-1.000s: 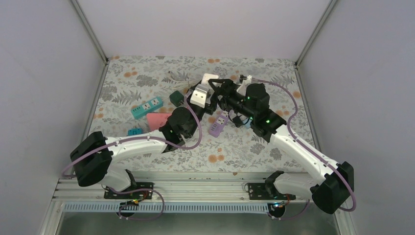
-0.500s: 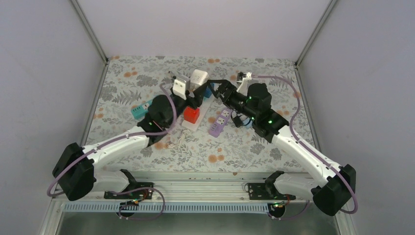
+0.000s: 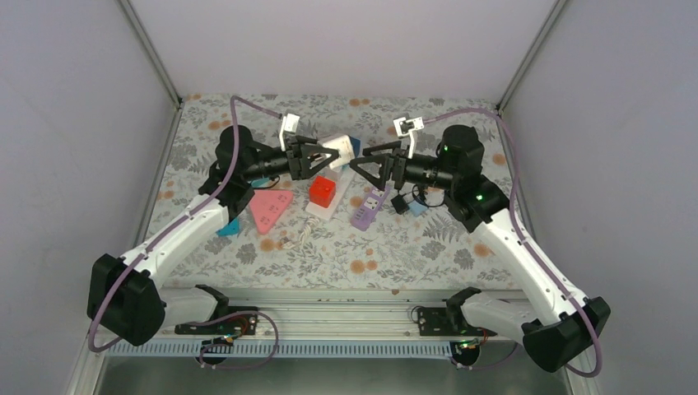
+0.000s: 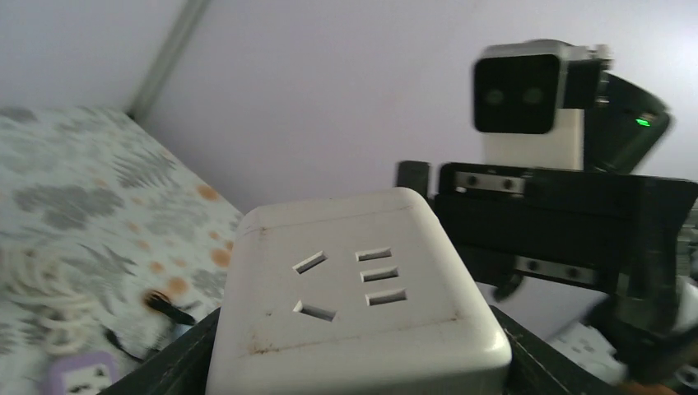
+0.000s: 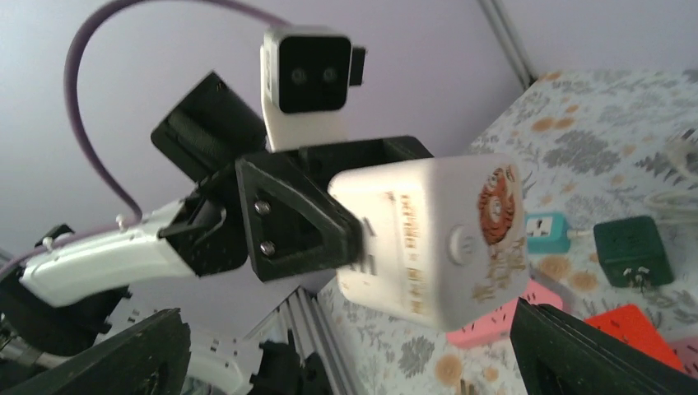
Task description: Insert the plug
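Observation:
The plug is a white cube adapter, held in the air over the back of the table. My left gripper is shut on it, its black fingers on the two sides. A face with socket slots fills the left wrist view. In the right wrist view the plug shows an orange sticker and hangs from the left gripper. My right gripper points at it from the right, open and empty, a short gap away. Its fingers stand wide apart.
A red cube sits on a white power strip below the grippers. Nearby lie a purple strip, a pink triangular strip, a teal strip and a dark green cube. Walls enclose the table on three sides.
The right gripper opened wider and rose a little. The left arm swung back and up to the left with the cube in its jaws.

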`<state>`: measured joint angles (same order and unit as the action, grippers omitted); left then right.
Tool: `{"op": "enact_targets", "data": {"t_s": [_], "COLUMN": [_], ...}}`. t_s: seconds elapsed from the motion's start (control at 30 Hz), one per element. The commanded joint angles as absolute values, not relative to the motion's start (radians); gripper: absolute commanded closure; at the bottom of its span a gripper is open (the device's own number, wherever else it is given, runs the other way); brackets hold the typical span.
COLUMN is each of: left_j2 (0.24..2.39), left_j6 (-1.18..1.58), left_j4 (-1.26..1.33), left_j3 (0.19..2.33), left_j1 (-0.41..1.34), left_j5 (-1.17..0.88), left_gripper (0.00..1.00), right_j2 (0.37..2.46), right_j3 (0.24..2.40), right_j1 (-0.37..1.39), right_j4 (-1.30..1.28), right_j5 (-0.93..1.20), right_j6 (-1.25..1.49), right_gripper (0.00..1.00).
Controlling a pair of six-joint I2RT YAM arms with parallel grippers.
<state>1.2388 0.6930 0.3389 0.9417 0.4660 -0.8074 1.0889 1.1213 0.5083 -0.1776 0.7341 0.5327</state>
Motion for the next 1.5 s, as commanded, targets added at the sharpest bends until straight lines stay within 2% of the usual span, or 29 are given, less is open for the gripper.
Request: {"op": "enact_targets", "data": {"t_s": [0.0, 0.23, 0.67, 0.97, 1.17, 1.23, 1.47], "left_j2": [1.234, 1.252, 1.258, 1.253, 1.249, 1.245, 1.231], "left_j6": [0.846, 0.931, 0.989, 0.94, 0.926, 0.92, 0.898], "left_j4": [0.433, 0.505, 0.625, 0.593, 0.601, 0.6, 0.574], "left_j3": [0.956, 0.947, 0.918, 0.928, 0.924, 0.919, 0.915], "left_j1": [0.442, 0.43, 0.429, 0.43, 0.429, 0.429, 0.43], "left_j5": [-1.059, -1.129, -1.184, -1.176, -1.172, -1.168, -1.163], "left_gripper": [0.46, 0.46, 0.46, 0.46, 0.45, 0.45, 0.42], "right_j2": [1.077, 1.138, 1.174, 1.211, 1.205, 1.202, 1.196], "right_j3": [1.099, 1.108, 1.023, 1.041, 1.007, 1.004, 0.99], "right_j1": [0.495, 0.491, 0.522, 0.553, 0.569, 0.572, 0.577], "right_j4": [-0.222, -0.217, 0.147, 0.241, 0.318, 0.336, 0.356], "right_j5": [0.867, 0.931, 1.059, 1.083, 1.094, 1.091, 1.053], "right_j6": [0.507, 0.592, 0.832, 0.888, 0.923, 0.934, 0.894], "right_gripper": [0.0, 0.0, 0.01, 0.2, 0.17, 0.2, 0.41]}}
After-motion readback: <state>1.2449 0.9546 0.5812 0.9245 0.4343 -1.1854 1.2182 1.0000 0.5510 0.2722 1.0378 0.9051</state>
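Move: The white plug adapter, held in the left fingers, lies about 6 cm left of the open right hand, 4 cm ahead and 3 cm lower. From the left hand, the right gripper is roughly 8 cm right, 3 cm back and 3 cm higher. Far below, some 33 cm under the right hand, the red cube plug stands about 10 cm ahead and 10 cm left, the purple strip 6 cm ahead and 3 cm right. Left hand draws the gripped adapter back about 6 cm; right moves left some 4 cm and pinches its far end. ##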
